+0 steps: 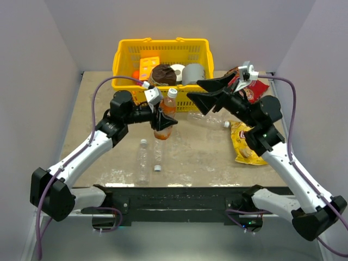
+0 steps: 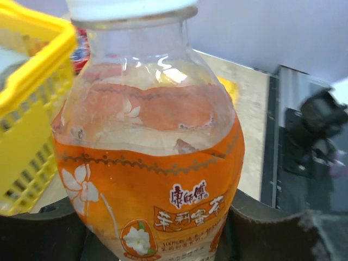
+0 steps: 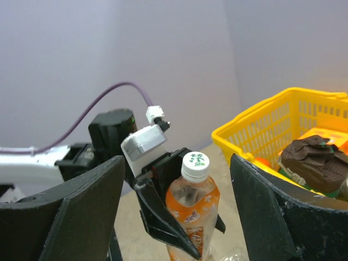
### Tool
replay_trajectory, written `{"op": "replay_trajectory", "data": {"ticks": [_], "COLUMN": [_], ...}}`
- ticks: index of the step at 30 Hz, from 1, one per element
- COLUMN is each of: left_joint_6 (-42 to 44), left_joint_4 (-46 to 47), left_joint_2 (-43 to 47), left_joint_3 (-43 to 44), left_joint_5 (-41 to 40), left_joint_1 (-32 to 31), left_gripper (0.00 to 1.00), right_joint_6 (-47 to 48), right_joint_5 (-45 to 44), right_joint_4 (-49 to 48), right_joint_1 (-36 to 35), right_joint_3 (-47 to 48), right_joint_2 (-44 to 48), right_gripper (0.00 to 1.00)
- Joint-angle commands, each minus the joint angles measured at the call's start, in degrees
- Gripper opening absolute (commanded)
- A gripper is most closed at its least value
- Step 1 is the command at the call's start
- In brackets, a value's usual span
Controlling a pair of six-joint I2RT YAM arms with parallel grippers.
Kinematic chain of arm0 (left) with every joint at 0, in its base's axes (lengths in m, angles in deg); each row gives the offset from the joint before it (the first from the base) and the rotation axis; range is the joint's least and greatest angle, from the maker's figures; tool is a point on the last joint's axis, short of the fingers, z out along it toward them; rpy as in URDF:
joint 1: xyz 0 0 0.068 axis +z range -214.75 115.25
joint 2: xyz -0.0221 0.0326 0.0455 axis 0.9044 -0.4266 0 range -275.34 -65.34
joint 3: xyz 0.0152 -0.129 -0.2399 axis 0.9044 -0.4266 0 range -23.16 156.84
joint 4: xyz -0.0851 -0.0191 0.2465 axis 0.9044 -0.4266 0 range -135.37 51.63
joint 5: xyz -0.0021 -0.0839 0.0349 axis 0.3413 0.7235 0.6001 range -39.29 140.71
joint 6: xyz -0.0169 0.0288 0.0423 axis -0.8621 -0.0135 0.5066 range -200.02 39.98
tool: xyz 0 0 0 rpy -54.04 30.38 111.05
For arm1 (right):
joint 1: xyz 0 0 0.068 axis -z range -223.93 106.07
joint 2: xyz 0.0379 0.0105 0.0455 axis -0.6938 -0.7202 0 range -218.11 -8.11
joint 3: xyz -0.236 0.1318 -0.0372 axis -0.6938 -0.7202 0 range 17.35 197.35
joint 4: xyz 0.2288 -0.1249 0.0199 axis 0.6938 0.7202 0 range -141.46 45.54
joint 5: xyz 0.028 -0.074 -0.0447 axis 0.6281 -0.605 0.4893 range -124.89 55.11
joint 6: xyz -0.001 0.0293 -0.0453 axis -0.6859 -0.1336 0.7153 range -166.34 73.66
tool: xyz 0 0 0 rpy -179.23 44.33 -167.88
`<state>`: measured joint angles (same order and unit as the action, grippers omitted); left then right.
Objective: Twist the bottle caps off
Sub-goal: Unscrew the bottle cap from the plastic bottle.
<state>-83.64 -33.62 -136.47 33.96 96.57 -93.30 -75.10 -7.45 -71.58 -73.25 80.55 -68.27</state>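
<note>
An orange-labelled bottle (image 1: 166,113) is held upright above the table in front of the basket, and my left gripper (image 1: 163,123) is shut on its lower body. The left wrist view fills with that bottle (image 2: 152,179), its white cap (image 2: 130,8) at the top edge. My right gripper (image 1: 203,92) is open, level with the cap (image 1: 172,93) and to its right, not touching it. From the right wrist, the cap (image 3: 196,165) with green print sits screwed on, between and beyond the fingers (image 3: 277,206). Three clear bottles lie on the table: two (image 1: 143,160) (image 1: 158,152) near the front, one (image 1: 209,118) to the right.
A yellow basket (image 1: 163,46) holding rolls, a grey can and other items stands at the back, just behind the held bottle. A red snack bag (image 1: 254,89) and a yellow one (image 1: 244,142) lie on the right, under my right arm.
</note>
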Motion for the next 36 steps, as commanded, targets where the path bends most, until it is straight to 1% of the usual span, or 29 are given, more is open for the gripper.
{"op": "replay_trajectory", "data": {"ticks": [1, 2, 5, 7, 11, 13, 16, 19, 34, 36], "left_joint_6": [-0.16, -0.77, -1.04, -0.87, 0.1, 0.45, 0.98, 1.42, 2.56, 2.56], "left_joint_4": [1.13, 1.13, 1.22, 1.05, 0.7, 0.26, -0.09, -0.54, -1.41, -1.5], "left_joint_2": [2.05, 2.05, 1.96, 2.05, 1.96, 1.61, 1.35, 0.82, -0.59, -0.67], "left_joint_3": [0.89, 0.71, 0.36, 0.36, 0.27, 0.44, 0.62, 0.71, 1.06, 1.06], "left_joint_5": [-15.79, -18.33, -21.07, -21.96, -23.19, -23.45, -23.54, -23.63, -23.81, -23.81], "left_joint_1": [0.08, -0.01, -0.45, -0.89, -2.11, -2.56, -3.43, -4.23, -6.25, -6.42], "left_gripper": [0.0, 0.0, 0.0, 0.0, 0.0, 0.0, 0.0, 0.0, 0.0, 0.0], "right_joint_6": [1.93, 2.73, 6.07, 6.87, 6.69, 6.34, 5.99, 5.81, 5.37, 5.37], "right_joint_5": [-18.08, -19.95, -26.88, -28.05, -27.53, -27.53, -25.86, -25.42, -23.05, -22.7], "right_joint_4": [9.45, 10.79, 14.57, 16.16, 15.99, 15.11, 14.15, 13.18, 10.98, 10.72], "right_joint_1": [-3.01, -5.02, -9.07, -10.05, -11.37, -11.63, -11.81, -11.81, -11.9, -11.9], "right_joint_3": [3.67, 4.38, 6.84, 8.51, 9.66, 9.92, 10.01, 9.49, 9.4, 9.31], "right_joint_2": [0.22, -0.39, -2.58, -3.9, -7.07, -8.3, -9.36, -9.62, -11.47, -11.64], "right_gripper": [0.79, 0.78, 0.79, 0.78, 0.75, 0.69, 0.64, 0.61, 0.55, 0.53]}}
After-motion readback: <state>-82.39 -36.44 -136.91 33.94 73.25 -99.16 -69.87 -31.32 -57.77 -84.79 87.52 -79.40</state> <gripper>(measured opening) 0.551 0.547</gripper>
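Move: The bottle's white cap is about 9 cm to the right hand's left, some 3 cm farther out and 5 cm lower. From that hand, the yellow basket's middle is roughly 25 cm ahead, 14 cm left and 37 cm below; the clear bottle lying on the table is some 14 cm ahead, 6 cm right and 42 cm below. The left hand already grips the bottle, its cap about 11 cm above that hand, straight overhead but for 1 cm to the right. Down some 6.5 cm, forward 5.5 and left nearly 5, after a brief rise, the right hand swoops to the cap, tipping its upturned fingers towards level and turning about 15 degrees clockwise; they narrow from wide to roughly half open around the cap, without a visible squeeze. The left hand keeps its grip, swinging the bottle forward about 5 cm and counter-clockwise, then easing slightly back and down. ##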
